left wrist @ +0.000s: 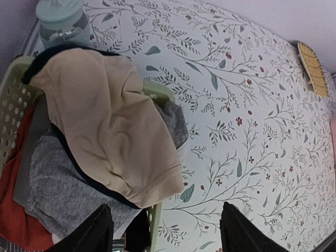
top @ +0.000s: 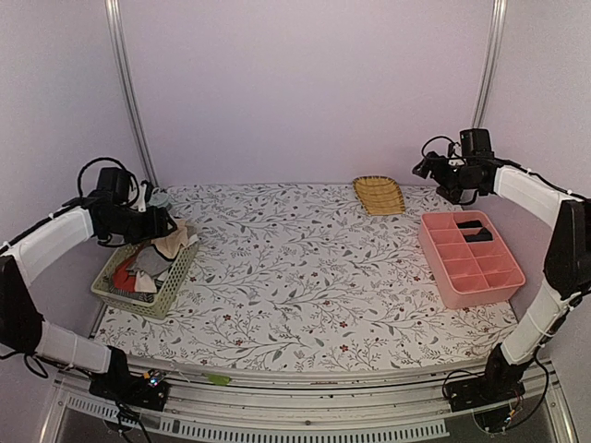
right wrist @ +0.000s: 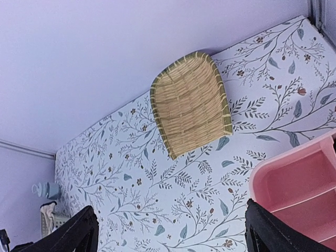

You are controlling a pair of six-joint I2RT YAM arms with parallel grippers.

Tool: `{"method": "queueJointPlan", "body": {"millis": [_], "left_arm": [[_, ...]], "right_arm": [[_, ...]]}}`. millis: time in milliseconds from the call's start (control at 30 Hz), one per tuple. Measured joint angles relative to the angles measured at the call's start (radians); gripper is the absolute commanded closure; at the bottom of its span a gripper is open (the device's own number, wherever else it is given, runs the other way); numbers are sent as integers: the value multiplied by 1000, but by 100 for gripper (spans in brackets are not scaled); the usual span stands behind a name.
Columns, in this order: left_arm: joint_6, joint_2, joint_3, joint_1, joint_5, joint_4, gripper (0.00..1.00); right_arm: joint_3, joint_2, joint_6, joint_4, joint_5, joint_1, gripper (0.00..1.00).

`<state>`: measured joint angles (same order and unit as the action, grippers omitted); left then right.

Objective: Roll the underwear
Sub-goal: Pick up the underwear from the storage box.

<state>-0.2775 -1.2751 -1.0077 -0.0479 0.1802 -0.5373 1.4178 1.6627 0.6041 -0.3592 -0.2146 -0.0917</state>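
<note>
Beige underwear with black edging [left wrist: 105,121] lies draped over the rim of a pale green basket [left wrist: 11,107], on top of grey underwear [left wrist: 55,178] and red underwear [left wrist: 13,210]. From above the beige piece [top: 172,244] shows at the basket's [top: 152,300] far corner. My left gripper [left wrist: 165,233] is open just short of the beige cloth's lower edge. One finger is over the basket and the other over the table, with the rim between them. My right gripper [right wrist: 173,236] hangs open and empty, high at the back right [top: 434,171].
A pink compartment tray [top: 499,286] sits at the right with two dark things [top: 473,227] in its far cells. A woven bamboo tray [top: 379,194] lies at the back. A pale bottle [left wrist: 60,18] stands behind the basket. The floral tablecloth [top: 305,277] covers the table.
</note>
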Motion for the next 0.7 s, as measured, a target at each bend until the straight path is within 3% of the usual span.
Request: {"method": "queueJointPlan", "body": {"millis": [167, 400, 667, 700], "left_arm": [[-57, -46, 64, -59, 29, 25, 42], [-101, -137, 64, -118, -32, 67, 58], [-126, -146, 64, -114, -134, 83, 99], [-129, -150, 63, -114, -139, 85, 100]], "right_arm": [[-65, -3, -48, 12, -48, -13, 3], [-84, -5, -90, 18, -79, -12, 2], [-87, -5, -97, 32, -106, -12, 2], [-87, -5, -97, 32, -109, -12, 2]]}}
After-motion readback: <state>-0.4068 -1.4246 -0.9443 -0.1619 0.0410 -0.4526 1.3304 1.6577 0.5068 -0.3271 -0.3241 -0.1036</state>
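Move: The beige underwear lies in the storage box with its middle about 6 cm ahead of the left hand, neither left nor right, some 6 cm below. The grey garment is about 2 cm back, 4 cm left and 9 cm down; the jar is some 20 cm ahead, 4 cm left, 12 cm down. From the right hand the underwear is roughly 80 cm left, 8 cm back and 12 cm lower. Left hand sinks about 6.5 cm, fingers shutting on the underwear's near end; right hand settles 3 cm lower. ##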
